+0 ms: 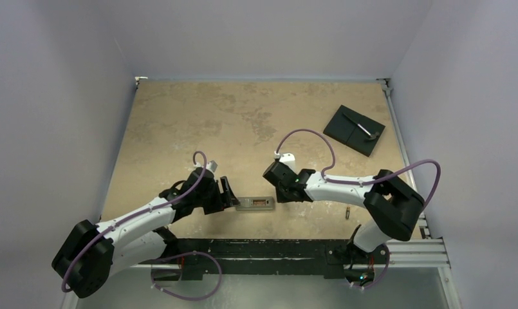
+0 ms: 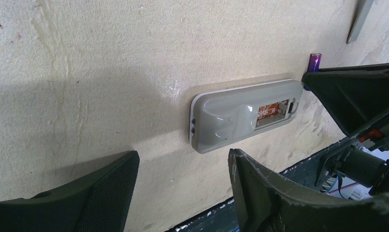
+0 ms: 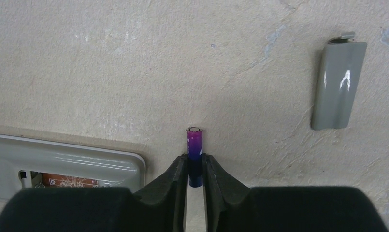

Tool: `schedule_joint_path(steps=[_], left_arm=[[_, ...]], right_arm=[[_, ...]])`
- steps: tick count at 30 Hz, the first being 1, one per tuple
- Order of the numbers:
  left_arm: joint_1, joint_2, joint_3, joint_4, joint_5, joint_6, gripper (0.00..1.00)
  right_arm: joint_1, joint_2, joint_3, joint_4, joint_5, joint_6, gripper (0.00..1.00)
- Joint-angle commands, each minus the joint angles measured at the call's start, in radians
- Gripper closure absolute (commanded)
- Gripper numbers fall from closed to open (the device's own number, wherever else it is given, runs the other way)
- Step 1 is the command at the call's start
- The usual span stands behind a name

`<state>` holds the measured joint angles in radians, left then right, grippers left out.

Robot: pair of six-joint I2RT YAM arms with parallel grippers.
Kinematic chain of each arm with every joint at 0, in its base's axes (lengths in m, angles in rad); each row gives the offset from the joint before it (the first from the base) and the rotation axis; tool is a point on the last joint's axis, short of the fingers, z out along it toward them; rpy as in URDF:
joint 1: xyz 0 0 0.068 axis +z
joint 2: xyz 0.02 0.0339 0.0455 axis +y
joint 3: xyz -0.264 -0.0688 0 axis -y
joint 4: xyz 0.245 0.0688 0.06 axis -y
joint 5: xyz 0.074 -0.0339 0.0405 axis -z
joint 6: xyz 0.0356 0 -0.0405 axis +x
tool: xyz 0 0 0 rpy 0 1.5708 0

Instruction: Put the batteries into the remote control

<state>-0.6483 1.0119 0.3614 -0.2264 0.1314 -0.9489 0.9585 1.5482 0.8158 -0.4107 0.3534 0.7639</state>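
The remote control (image 1: 255,204) lies grey back up near the front edge, its compartment open with orange showing inside (image 2: 268,112). My left gripper (image 2: 182,159) stands open just short of the remote's left end (image 2: 216,128), touching nothing. My right gripper (image 3: 194,158) is at the remote's right end (image 3: 62,164), its fingers pressed on both sides of a purple battery (image 3: 194,145). That battery (image 2: 314,62) lies on the table and pokes out past the fingertips. Another small battery (image 1: 348,212) rests to the right, near the right arm.
A narrow grey cover strip (image 3: 338,84) lies on the table right of the held battery. A black square plate (image 1: 355,129) with a small tool on it sits at the back right. The dark front rail (image 1: 275,248) runs just in front of the remote.
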Motion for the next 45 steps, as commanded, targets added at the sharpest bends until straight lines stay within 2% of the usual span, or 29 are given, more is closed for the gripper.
schedule_joint_path(steps=[1,4,14,22,30,45], left_arm=[[0.003,-0.010,-0.017,-0.005,0.005,0.018,0.33],[0.004,-0.008,-0.019,-0.001,0.009,0.017,0.33],[0.003,-0.010,-0.016,-0.004,0.016,0.021,0.33],[0.003,-0.009,-0.011,0.001,0.037,0.033,0.32],[0.003,-0.009,-0.007,0.002,0.042,0.042,0.32],[0.003,-0.034,-0.008,-0.004,0.060,0.053,0.32]], right_arm=[[0.019,0.028,0.037,-0.005,0.040,-0.026,0.80],[0.028,0.032,0.048,-0.022,0.062,-0.033,1.00],[0.031,-0.066,0.033,-0.026,0.083,-0.125,1.00],[0.032,-0.180,0.011,0.003,0.027,-0.283,1.00],[0.034,-0.298,-0.006,0.094,-0.133,-0.520,1.00],[0.034,-0.319,0.102,0.028,-0.403,-0.941,1.00]])
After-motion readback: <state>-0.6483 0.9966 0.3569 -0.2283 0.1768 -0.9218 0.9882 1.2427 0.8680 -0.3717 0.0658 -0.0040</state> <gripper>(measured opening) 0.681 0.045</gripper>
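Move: The purple battery lies right between the right hand's open fingertips, its middle about 1 cm ahead of them and level with them in height. The remote control's middle is some 9 cm to the left of that hand and 2 cm back; the grey battery cover lies about 8 cm to its right and 5 cm ahead. From the left hand the battery is roughly 16 cm to the right, 3 cm ahead and 2 cm lower. The purple battery gets pinched across its sides as the right fingers close, after which the right hand lifts it about 11 cm. On the way up the hand swings counter-clockwise some 45 degrees, tips its fingers up a little, and drifts about 4 cm left to above the remote's right-hand end, keeping its grip. ##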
